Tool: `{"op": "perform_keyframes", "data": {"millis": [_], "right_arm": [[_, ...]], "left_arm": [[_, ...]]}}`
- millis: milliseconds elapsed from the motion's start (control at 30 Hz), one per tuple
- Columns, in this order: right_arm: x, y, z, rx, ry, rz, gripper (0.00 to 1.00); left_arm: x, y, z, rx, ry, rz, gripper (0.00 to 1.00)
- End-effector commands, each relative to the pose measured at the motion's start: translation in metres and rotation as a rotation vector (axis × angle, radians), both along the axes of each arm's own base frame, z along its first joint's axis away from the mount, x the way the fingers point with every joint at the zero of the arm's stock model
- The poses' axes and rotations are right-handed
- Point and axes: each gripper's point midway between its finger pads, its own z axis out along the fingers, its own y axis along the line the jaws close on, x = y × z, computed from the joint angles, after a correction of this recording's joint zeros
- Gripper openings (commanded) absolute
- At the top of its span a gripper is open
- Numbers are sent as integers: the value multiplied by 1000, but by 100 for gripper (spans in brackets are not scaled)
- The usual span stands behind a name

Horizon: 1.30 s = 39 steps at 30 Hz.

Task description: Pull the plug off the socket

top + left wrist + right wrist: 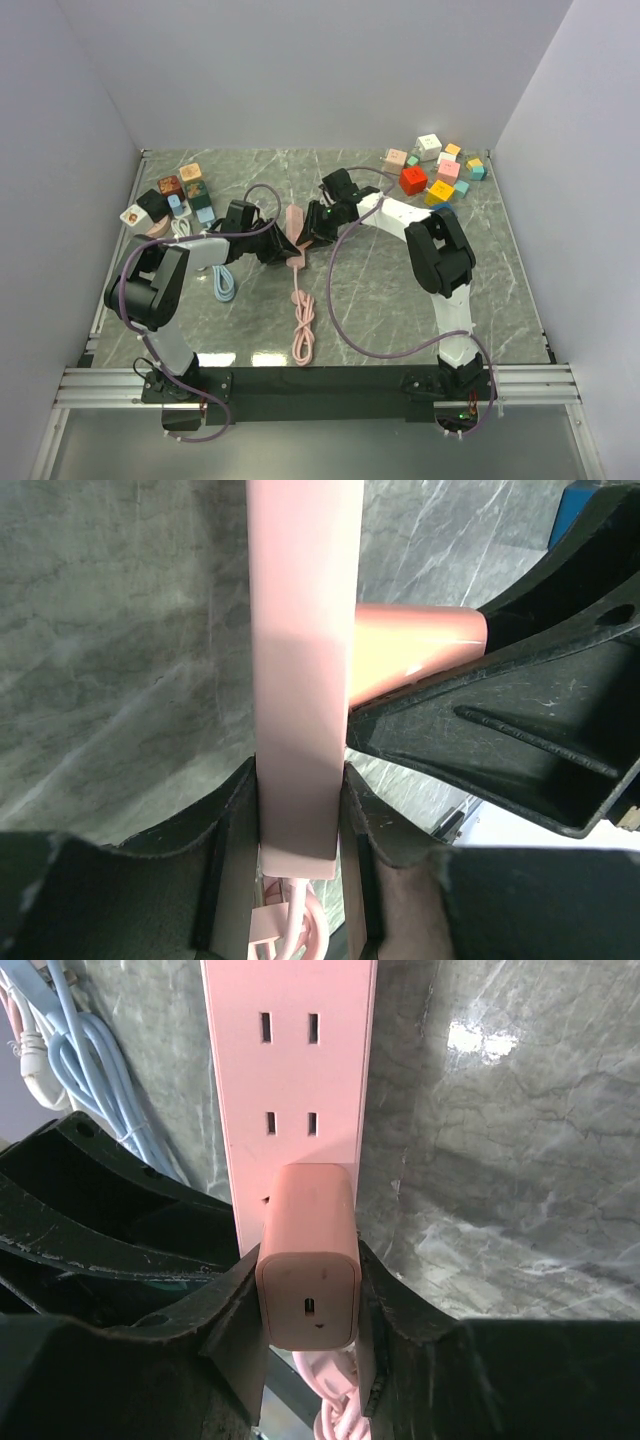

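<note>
The socket is a pink power strip [294, 226] lying mid-table, its outlets showing in the right wrist view [290, 1060]. A pink block-shaped plug [308, 1260] sits in the strip's near outlet and juts from its side in the left wrist view [415, 645]. My right gripper [308, 1310] is shut on the plug, one finger against each side. My left gripper [300, 840] is shut across the strip's narrow body [300, 680] near its cord end. In the top view the two grippers, left [270, 246] and right [318, 224], meet at the strip and hide the plug.
The strip's pink cord [301, 320] runs in coils toward the near edge. A light blue cable [224, 285] lies left of it, also seen in the right wrist view [100, 1070]. Coloured blocks cluster at the back right [440, 170] and back left [175, 195].
</note>
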Motion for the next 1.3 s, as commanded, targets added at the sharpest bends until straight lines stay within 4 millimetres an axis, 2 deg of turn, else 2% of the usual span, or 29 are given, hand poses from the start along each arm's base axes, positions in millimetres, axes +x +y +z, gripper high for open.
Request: {"op": "perform_keyframes", "data": {"millis": [0, 33, 167, 200, 267, 300, 333, 400, 433, 533, 667, 733, 900, 967, 1000, 1033, 1100, 1133, 1167, 1267], "right_arm": [[20, -2, 17, 9, -66, -6, 3], [23, -4, 21, 8, -75, -11, 0], [40, -24, 59, 39, -138, -29, 0], [51, -38, 67, 46, -151, -59, 0], [59, -54, 84, 76, -174, -65, 0], [69, -72, 89, 79, -174, -91, 0], [74, -79, 98, 78, -177, -93, 0], [85, -94, 100, 55, -202, -93, 0], [95, -108, 107, 48, -211, -116, 0], [110, -127, 108, 63, -213, -166, 0], [114, -132, 121, 65, -254, -220, 0], [119, -142, 116, 23, -282, -273, 0], [152, -204, 111, -60, -319, -502, 0], [171, -229, 114, -92, -345, -599, 0], [180, -250, 115, -98, -353, -652, 0], [190, -261, 123, -96, -375, -691, 0], [204, -284, 119, -120, -373, -781, 0], [215, -306, 128, -120, -391, -838, 0], [221, -315, 116, -138, -372, -863, 0], [242, -343, 97, -176, -329, -947, 0]], "left_arm": [[-7, 6, -11, 24, 47, 26, 1], [-8, 7, -12, 28, 48, 26, 1], [-14, 11, -18, 49, 59, 29, 1], [-17, 13, -20, 58, 63, 26, 1], [-19, 14, -23, 65, 68, 25, 1], [-21, 16, -26, 70, 72, 25, 1], [-22, 16, -28, 72, 77, 25, 1], [-25, 16, -32, 72, 87, 22, 1], [-25, 16, -35, 71, 95, 21, 1], [-24, 15, -35, 66, 97, 18, 1], [-19, 13, -30, 64, 88, 19, 1], [-15, 12, -26, 63, 77, 21, 1], [-10, 10, -19, 54, 62, 15, 1], [-10, 9, -18, 51, 64, 14, 1], [-10, 9, -17, 51, 62, 13, 1], [-9, 9, -17, 53, 60, 13, 1], [-10, 9, -16, 52, 58, 10, 1], [-9, 9, -15, 52, 55, 10, 1], [-8, 9, -15, 53, 52, 12, 1], [-9, 9, -15, 60, 68, 6, 1]]}}
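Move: The right gripper already grips the plug, still in the socket; the socket's middle lies about 1 cm ahead of and 3 cm left of this hand, 1 cm lower. The red block it will be carried towards is about 17 cm ahead and 28 cm right, the peach cube 22 ahead and 23 right, the yellow block 13 ahead and 35 right, all some 3 cm lower. From the left gripper, clamping the socket's near end, the plug is some 4 cm ahead and 3 cm right. Keep the left gripper clamped on the socket, letting it ride about 2 cm right and up under the tug before it springs back. Keep the right gripper shut on the plug and pull right and up, slowly at first, then fast; carry it on right and forward towards the coloured blocks, some 40 cm in all, ending 10 cm higher and turned clockwise roughly 45 degrees. ##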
